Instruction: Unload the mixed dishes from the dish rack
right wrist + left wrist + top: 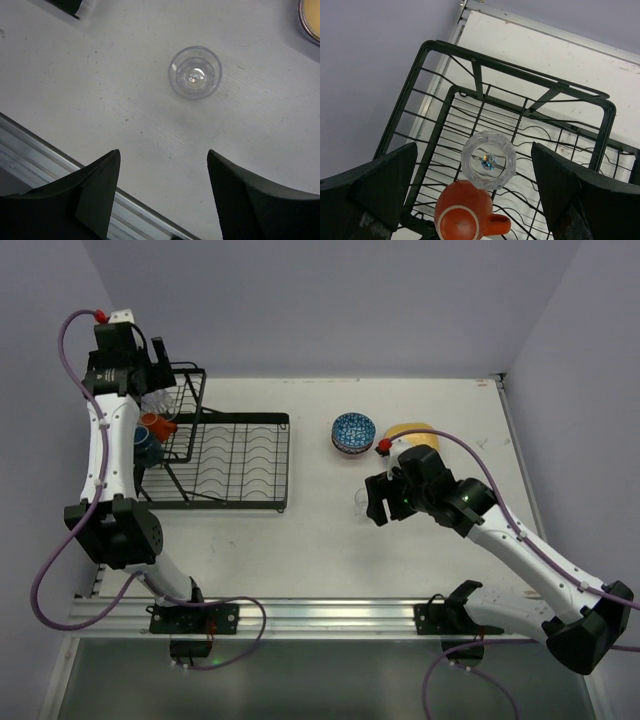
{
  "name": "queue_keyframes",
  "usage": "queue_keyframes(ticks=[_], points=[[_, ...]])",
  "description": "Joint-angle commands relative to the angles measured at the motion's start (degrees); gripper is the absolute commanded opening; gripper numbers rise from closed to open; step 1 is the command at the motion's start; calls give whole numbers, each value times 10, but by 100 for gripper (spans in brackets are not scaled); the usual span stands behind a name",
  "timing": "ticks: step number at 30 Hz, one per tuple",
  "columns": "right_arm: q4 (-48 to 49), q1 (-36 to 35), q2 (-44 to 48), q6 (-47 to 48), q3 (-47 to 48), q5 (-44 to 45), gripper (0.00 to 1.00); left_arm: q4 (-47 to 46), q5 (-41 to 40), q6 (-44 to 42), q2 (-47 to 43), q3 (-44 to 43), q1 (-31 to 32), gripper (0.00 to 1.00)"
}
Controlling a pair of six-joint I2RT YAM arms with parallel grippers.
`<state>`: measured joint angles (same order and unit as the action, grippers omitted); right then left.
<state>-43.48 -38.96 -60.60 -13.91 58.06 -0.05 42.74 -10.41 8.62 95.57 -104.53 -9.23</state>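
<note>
The black wire dish rack (pixel 240 455) stands at the table's left, its raised basket (pixel 445 105) at the far left end. Inside the basket a clear glass (pixel 488 160) sits upside down beside an upturned orange mug (pixel 465 217), and a dark mug (pixel 145 445) lies next to them. My left gripper (pixel 474 147) hangs open right above that glass, touching nothing. A second clear glass (pixel 194 73) stands upright on the table. My right gripper (pixel 164 152) is open just short of it, apart from it. A blue-white bowl (pixel 353 432) and a yellow plate (pixel 412 435) rest further back.
An aluminium rail (pixel 320 615) runs along the table's near edge. Purple walls close in the left, back and right sides. The rack's flat slotted tray (pixel 245 480) holds no dishes.
</note>
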Motion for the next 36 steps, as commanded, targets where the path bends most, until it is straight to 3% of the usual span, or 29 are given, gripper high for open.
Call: queue_keyframes(ticks=[1,10,15,21,23,30,36], points=[[23,0,10,1,14,-21,72,-23,62,-27,8,-31,-5,100],[30,0,10,6,7,-27,72,-14,102,-28,47,-23,-9,94],[29,0,3,11,9,-36,72,-11,79,-33,55,-29,-10,81],[31,0,2,13,7,-42,72,-4,73,-32,65,-27,-9,77],[32,0,0,14,7,-42,72,0,69,-32,66,-23,-10,72],[34,0,-6,14,7,-38,72,5,51,-30,55,-8,-9,71],[33,0,-5,15,8,-39,72,0,43,-31,40,6,-9,59]])
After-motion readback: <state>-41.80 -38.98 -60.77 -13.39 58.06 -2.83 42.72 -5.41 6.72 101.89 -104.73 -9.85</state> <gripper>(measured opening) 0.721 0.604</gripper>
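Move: The remaining clear glass in the upper rack lies about 7 cm below the left hand, some 2 cm ahead and 2 cm to its right. The orange mug stands about 7 cm nearer the robot than that glass, with the blue mug roughly 5 cm nearer still and a little to the left. From the right hand, the rack glass is about 52 cm to the left, 25 cm ahead and slightly above. The left hand's fingers come in around the clear glass from both sides, very close to its walls or already touching; a firm grip can't be seen. The hand sinks about 5 cm onto it and eases some 2 cm forward, mostly early on, tilting slightly steeper and turning clockwise about 5 degrees. The fingers narrow from wide open to a little over half. ##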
